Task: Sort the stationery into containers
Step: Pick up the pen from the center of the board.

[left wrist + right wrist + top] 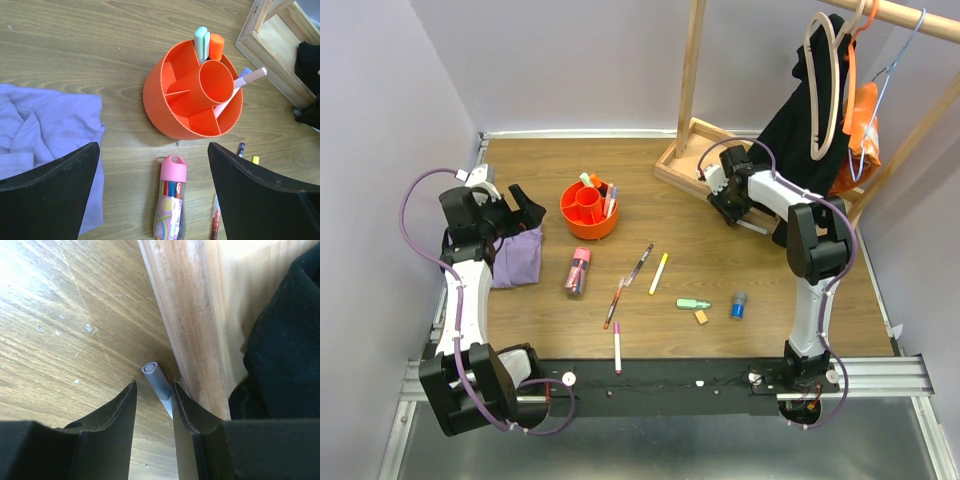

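Note:
The orange tub stands left of the table's middle; in the left wrist view it holds a mint highlighter, an orange one and a pink pen. My left gripper is open wide, high above the right edge of the purple cloth. My right gripper is at the wooden rack base. Its jaws stand narrowly open on either side of a grey pen lying against the base. Several pens, a green highlighter, a tan eraser and a blue cylinder lie loose.
A folded purple cloth lies under my left arm, also in the left wrist view. The wooden rack at the back right carries hangers and black clothing. Walls close in the table on three sides.

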Motion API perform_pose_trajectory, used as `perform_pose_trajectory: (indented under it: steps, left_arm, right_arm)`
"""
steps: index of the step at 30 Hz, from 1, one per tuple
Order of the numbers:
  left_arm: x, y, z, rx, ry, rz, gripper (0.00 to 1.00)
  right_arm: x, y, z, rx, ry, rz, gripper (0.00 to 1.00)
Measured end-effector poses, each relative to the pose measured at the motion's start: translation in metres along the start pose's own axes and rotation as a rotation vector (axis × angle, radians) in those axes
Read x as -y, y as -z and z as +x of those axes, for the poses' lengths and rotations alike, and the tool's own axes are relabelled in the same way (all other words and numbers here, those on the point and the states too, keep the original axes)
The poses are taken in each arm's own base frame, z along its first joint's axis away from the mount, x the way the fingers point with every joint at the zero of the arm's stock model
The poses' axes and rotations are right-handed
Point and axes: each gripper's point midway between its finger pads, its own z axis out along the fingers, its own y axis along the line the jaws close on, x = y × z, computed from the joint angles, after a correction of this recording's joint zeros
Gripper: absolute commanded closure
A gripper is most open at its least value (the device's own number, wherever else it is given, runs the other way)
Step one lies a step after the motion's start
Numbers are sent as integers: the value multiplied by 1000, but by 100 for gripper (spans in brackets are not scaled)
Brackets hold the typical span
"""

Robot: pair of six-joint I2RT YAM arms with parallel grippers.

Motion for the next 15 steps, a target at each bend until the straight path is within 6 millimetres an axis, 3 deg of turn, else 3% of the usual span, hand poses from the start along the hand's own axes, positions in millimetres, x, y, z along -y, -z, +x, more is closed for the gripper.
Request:
perform_pose_trajectory:
  steps: [6, 8, 10, 12, 15]
  left_arm:
    - [-1, -2, 0, -1, 3, 0, 2]
    - [-1, -3, -1, 2, 2, 1, 2]
    - [-1, -3, -1, 5, 1, 2, 2]
    - [-1, -3, -1, 4, 1, 2, 2]
    - [-1, -3, -1, 4, 1, 2, 2]
  right_arm:
    - [2, -1, 3, -12, 55, 6, 60]
    - [4, -1, 5, -20, 83, 12, 74]
    - [6, -1, 7, -28, 108, 17, 81]
    - [7, -2, 9, -36, 124, 15, 81]
    - [8, -2, 9, -39, 138, 15, 73]
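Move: The white pen lies along the rack right under the right hand. Its left end is already between the half-open fingers, its middle about 4 cm to the hand's right, 2 cm back and 1 cm lower. The rack's front rail runs close beyond it, its middle some 2 cm ahead and 3 cm right. The yellow pen is about 14 cm back and 19 cm left. From the left hand the white pen is roughly 49 cm right, 6 cm ahead, 18 cm below. The right fingers close from nearly half open onto the white pen, pinching it a couple of centimetres from its left end, down beside the rack's front rail. Before and during the closing the hand shifts about 1 cm to the right, almost level, while turning some 5 to 10 degrees counter-clockwise and tipping its left side slightly down. ##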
